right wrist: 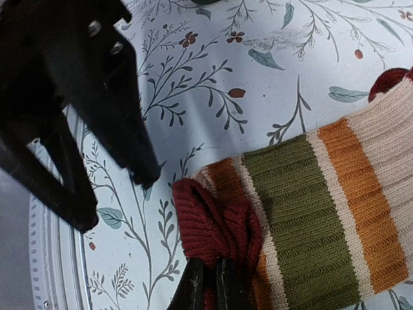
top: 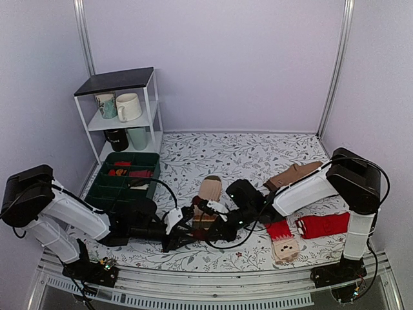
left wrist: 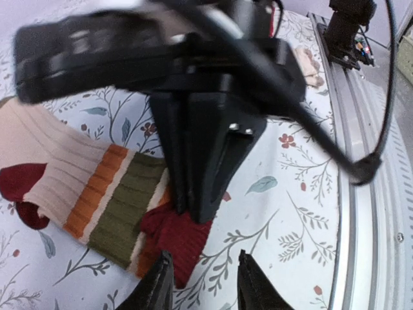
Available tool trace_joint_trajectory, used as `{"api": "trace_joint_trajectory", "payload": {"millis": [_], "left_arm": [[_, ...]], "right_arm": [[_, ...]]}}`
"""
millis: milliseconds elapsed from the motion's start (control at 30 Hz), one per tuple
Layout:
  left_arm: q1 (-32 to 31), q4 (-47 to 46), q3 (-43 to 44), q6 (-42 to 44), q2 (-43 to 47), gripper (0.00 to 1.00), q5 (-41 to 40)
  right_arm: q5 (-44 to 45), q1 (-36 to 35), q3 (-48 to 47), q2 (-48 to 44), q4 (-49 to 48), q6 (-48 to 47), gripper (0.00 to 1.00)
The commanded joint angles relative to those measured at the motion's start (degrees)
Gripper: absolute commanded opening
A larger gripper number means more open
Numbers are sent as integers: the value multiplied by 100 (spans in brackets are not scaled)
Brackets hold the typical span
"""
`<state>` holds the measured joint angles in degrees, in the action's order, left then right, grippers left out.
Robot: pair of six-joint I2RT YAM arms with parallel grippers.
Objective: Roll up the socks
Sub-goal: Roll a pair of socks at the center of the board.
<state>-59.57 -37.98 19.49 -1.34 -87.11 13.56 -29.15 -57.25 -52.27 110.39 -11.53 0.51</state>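
The socks (top: 208, 194) lie mid-table: tan knit with orange and green stripes (right wrist: 303, 213) and a dark maroon end (right wrist: 216, 226). My right gripper (right wrist: 210, 285) is shut on that bunched maroon end, seen in the left wrist view as a black wedge pressing onto the fabric (left wrist: 174, 236). The left gripper (left wrist: 203, 284) stands open just beside it; its left fingertip (left wrist: 158, 284) is at the edge of the maroon fabric, with nothing between the fingers. In the top view both grippers meet at the socks' near end, left gripper (top: 182, 234) and right gripper (top: 210, 231).
A green divided bin (top: 126, 177) sits at the left, a white shelf (top: 151, 106) with mugs behind it. Brown socks (top: 293, 174) lie back right, red socks (top: 322, 225) with a beige face end (top: 285, 248) front right. The metal rail (top: 213, 284) runs along the near edge.
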Motion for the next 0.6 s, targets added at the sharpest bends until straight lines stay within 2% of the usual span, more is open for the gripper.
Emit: {"api": "trace_joint_trajectory", "payload": {"millis": [0, 233, 267, 333, 500, 567], "left_arm": [[-463, 204, -7, 588, 92, 37, -570], [-759, -3, -55, 1071, 96, 44, -1306], [-814, -22, -51, 1169, 127, 51, -1492], [-901, -55, -76, 1347, 260, 59, -1739], [-919, -282, -150, 1669, 276, 96, -1849], [-933, -92, 46, 1771, 21, 99, -1737]], "right_arm": [[-388, 207, -380, 695, 2463, 163, 0], [-674, 322, -1092, 1053, 3837, 49, 0], [-703, 338, -1145, 1093, 3948, 26, 1], [-790, 378, -1218, 1139, 4096, 11, 0], [-854, 424, -1283, 1103, 4251, 15, 1], [-893, 427, -1306, 1091, 4279, 11, 1]]}}
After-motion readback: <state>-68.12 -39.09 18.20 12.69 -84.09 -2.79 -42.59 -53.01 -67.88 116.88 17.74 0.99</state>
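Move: Just right of the left hand lies the sock's dark red cuff fold, its middle some 6 cm over, 1 cm farther out and 4 cm lower. The right hand is already shut on its right part, with the fold's middle about 3 cm to that hand's left and 1 cm below. From the right hand the sock's toe lies about 19 cm ahead and 1 cm to the right; the red sock is some 24 cm right and 3 cm ahead. Rolling its top side forward by about 20 degrees, the right hand stays almost in place with its shut fingers still pinching the cuff fold, then eases a good centimetre back and right. The left hand, already clear of the fold, draws back 2 cm, comes forward again and rises about 1 cm, rolling the opposite way while its fingers spread wide. ##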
